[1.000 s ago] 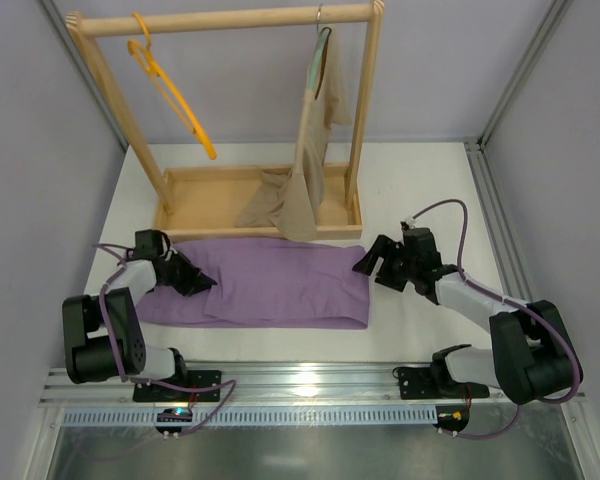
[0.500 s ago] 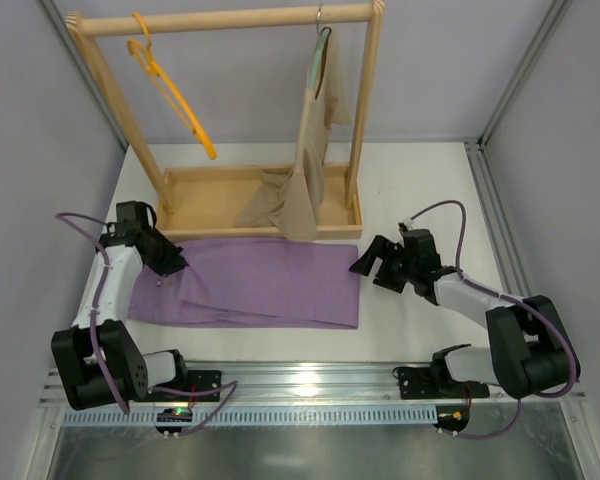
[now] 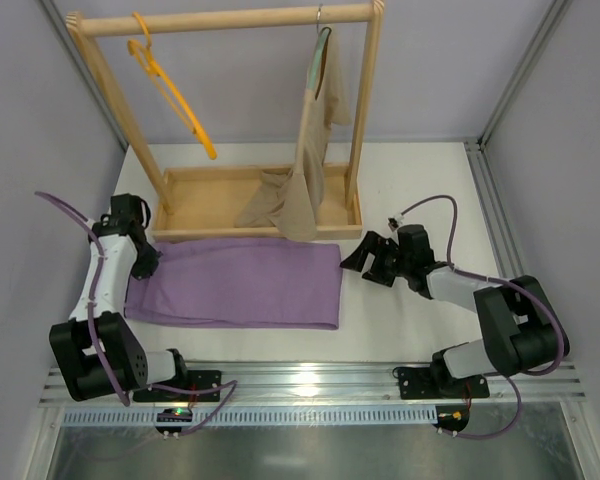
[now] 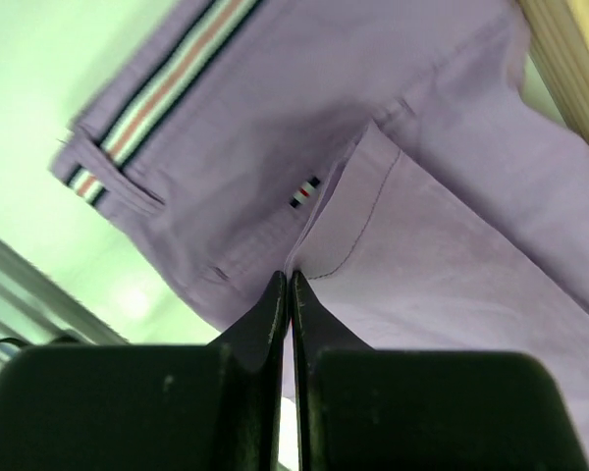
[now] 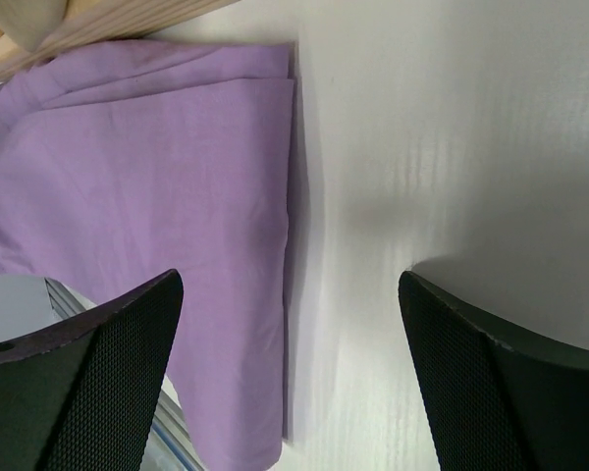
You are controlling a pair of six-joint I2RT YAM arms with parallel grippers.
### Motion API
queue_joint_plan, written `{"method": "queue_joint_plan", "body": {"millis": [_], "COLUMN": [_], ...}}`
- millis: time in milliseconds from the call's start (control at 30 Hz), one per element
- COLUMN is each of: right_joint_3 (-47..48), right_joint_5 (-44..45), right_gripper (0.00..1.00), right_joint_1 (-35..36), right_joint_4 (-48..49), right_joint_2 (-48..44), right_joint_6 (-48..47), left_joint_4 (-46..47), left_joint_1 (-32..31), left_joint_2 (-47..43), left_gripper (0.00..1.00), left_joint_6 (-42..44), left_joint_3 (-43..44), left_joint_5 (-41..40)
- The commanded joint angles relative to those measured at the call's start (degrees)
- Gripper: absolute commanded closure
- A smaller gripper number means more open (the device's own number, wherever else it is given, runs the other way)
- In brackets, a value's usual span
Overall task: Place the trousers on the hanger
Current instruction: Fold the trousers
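Note:
The lilac trousers lie flat on the white table in front of the wooden rack, waistband to the left. In the left wrist view the striped waistband shows, and my left gripper is shut on a fold edge of the trousers. From above, that left gripper sits at the trousers' left end. My right gripper stands open just off the trousers' right end, low over the table and touching nothing; its view shows the leg ends under its left finger. The orange-yellow hanger hangs on the rack's rail at the left.
The wooden rack stands behind the trousers, its tray base right at their far edge. A beige garment on a grey-green hanger hangs at the right and droops into the tray. Grey walls enclose the table; a metal rail runs along the near edge.
My left gripper has swung left and back towards the rack's left post, and the trousers have slid left with it. The right gripper has followed a little left and opened wider.

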Motion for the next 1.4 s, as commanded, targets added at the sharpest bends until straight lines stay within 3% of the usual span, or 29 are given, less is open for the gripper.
{"method": "queue_joint_plan", "body": {"millis": [0, 267, 500, 633, 700, 800, 867, 900, 933, 1033, 1067, 1233, 1367], "right_joint_3": [0.3, 5.2, 6.2, 6.7, 7.1, 7.2, 8.0, 8.5, 9.2, 10.5, 10.9, 10.4, 9.8], "right_joint_5": [-0.4, 3.7, 5.1, 5.9, 6.4, 6.5, 6.8, 7.1, 7.5, 10.6, 11.4, 15.2, 17.4], "right_gripper": [0.07, 0.07, 0.07, 0.09, 0.16, 0.22, 0.31, 0.38, 0.63, 0.91, 0.96, 0.96, 0.96], "right_joint_1": [1.9, 12.8, 14.7, 16.2, 17.0, 17.3, 17.2, 17.0, 16.7, 14.7, 12.5, 4.4, -1.0], "right_joint_4": [1.6, 0.8, 2.1, 2.7, 2.3, 3.3, 2.2, 1.0, -1.3, -10.1, -13.6, -29.3, -35.0], "right_joint_2": [1.8, 8.2, 11.6, 12.3, 13.4, 14.5, 15.0, 15.1, 14.7, 12.1, 11.3, 5.8, 1.8], "right_joint_6": [-0.8, 0.2, 1.8, 2.5, 3.2, 4.2, 3.6, 3.3, 2.4, 0.5, -1.7, -6.7, -9.1], "left_joint_4": [-1.2, 0.8, 5.1, 7.3, 7.7, 7.8, 7.0, 7.0, 6.9, 6.8, 6.9, 10.1, 13.1], "left_joint_1": [0.6, 1.8, 7.0, 10.3, 11.5, 11.5, 11.3, 11.1, 11.0, 10.4, 10.0, 9.2, 7.4], "left_joint_2": [0.4, 1.0, 9.5, 15.2, 15.7, 14.6, 12.7, 12.0, 11.2, 8.7, 7.2, 4.0, 4.0], "left_gripper": [1.0, 1.0, 0.99, 0.69, 0.64, 0.46, 0.44, 0.41, 0.41, 0.4, 0.4, 0.37, 0.33], "left_joint_6": [2.6, 6.2, 9.5, 9.6, 9.3, 9.2, 8.9, 8.8, 8.7, 8.7, 8.2, 8.2, 8.8], "left_joint_3": [4.1, 6.8, 3.4, 3.6, 4.2, 5.9, 6.9, 6.9, 6.9, 6.0, 4.8, 1.3, 0.2], "left_joint_5": [-11.0, -19.5, -16.3, -11.6, -7.3, -3.0, -2.3, -1.9, -0.8, 2.1, 2.9, 11.1, 20.6]}}
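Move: The left hand holds a layer of the trousers; it is bound for bare table about 9 cm to its left, 1 cm back and 8 below. The rack box's near left corner is 7 cm ahead, 2 left, 7 below. The right hand, open, wants the middle of the trousers' right edge: 5 cm left, 2 back, 3 below. The box's near right corner lies about 9 ahead and 1 right, 1 below; the shirt's hem, 8 ahead, 13 left, level in height. The right hand closes on the trousers' right edge: still open, it reaches about 10 cm left, sinks some 3 cm, pinches, then drags the cloth about 12 cm back right, turning and tilting with it. The left hand rises slightly and carries its layer some 9 cm left, lowers and opens to let go, then backs off right, up and a little forward. ##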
